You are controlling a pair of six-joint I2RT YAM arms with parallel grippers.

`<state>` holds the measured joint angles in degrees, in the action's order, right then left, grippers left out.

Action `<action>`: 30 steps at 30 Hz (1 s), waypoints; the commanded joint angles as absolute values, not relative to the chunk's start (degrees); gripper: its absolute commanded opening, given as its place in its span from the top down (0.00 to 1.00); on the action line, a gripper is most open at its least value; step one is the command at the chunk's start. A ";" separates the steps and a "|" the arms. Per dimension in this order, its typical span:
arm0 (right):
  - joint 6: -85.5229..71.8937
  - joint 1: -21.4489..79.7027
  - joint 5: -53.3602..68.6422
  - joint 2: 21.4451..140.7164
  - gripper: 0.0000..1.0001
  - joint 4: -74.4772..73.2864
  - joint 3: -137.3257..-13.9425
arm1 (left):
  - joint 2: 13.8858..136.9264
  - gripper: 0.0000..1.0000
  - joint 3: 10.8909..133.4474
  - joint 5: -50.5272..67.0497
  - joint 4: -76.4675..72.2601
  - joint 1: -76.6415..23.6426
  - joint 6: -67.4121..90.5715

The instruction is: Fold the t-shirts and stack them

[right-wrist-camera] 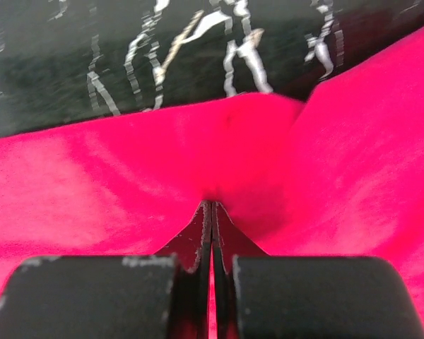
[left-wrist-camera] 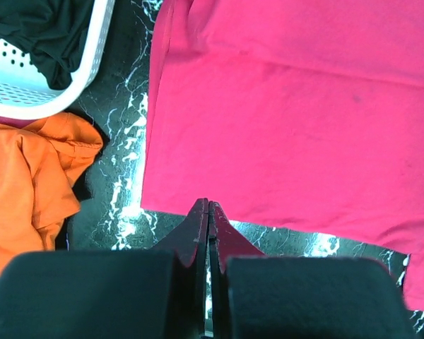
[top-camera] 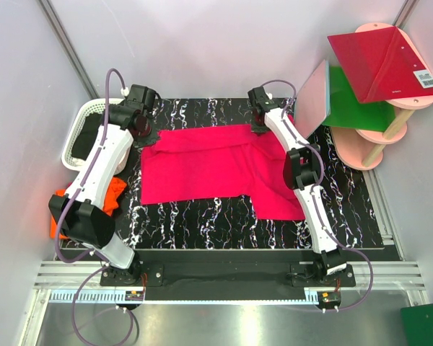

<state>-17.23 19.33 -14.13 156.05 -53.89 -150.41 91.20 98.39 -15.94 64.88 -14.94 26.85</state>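
A hot pink t-shirt (top-camera: 202,166) (left-wrist-camera: 283,106) (right-wrist-camera: 92,176) lies spread on the black marbled mat (top-camera: 202,223), one part reaching toward the near right. My right gripper (top-camera: 260,126) (right-wrist-camera: 210,203) sits low at the shirt's far right edge, shut on the pink cloth, which puckers around its tips. My left gripper (top-camera: 144,135) (left-wrist-camera: 208,203) hangs above the shirt's far left corner, shut with nothing in it. A crumpled orange t-shirt (top-camera: 114,193) (left-wrist-camera: 28,176) lies on the mat's left side, partly under the left arm.
A white basket (top-camera: 83,126) (left-wrist-camera: 28,99) with black cloth (left-wrist-camera: 42,28) in it stands at the far left. At the far right, stiff red (top-camera: 382,61) and green (top-camera: 353,108) panels rest on a pink tiered stand. Grey walls close in both sides.
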 commanded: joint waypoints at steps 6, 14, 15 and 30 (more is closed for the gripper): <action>-12.66 19.60 -3.47 139.07 0.83 -51.24 -142.15 | 87.55 0.35 90.82 -12.93 63.11 -14.94 24.79; -18.01 19.51 10.01 103.13 0.00 -47.91 -106.04 | 76.47 0.01 68.84 -4.32 54.59 -12.22 28.12; -19.84 19.60 10.98 96.66 0.00 -47.73 -97.47 | 75.16 0.01 64.90 -3.35 54.23 -11.69 28.30; -32.15 20.22 7.03 67.40 0.06 -55.01 -53.96 | 80.92 0.01 50.18 -10.28 44.48 -11.16 32.61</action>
<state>-25.98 19.66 8.10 69.65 -54.54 -51.33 76.75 49.45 -7.09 50.78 -11.33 30.68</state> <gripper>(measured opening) 0.951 0.987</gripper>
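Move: The left hand, high up, goes for the pink shirt's near left corner, about 6 cm back, 4 cm left and 22 cm below. The orange shirt lies some 7 cm back and 19 cm left of it, the basket 16 cm ahead and 17 cm left. The right fingertips rest on the far folded edge. Its goal, the near right hem, is about 31 cm back and 5 cm right. The hem notch is 23 cm back and 4 cm left. Up and back off the shirt's folded edge, the right hand comes free, climbing over 20 cm, then sinks towards the near right hem, nearly 40 cm back in all, drifting right. The left hand swings back and down towards the near left corner, stopping low over the bare table. Both grippers open wide, their fingers tipping to point more steeply down. ##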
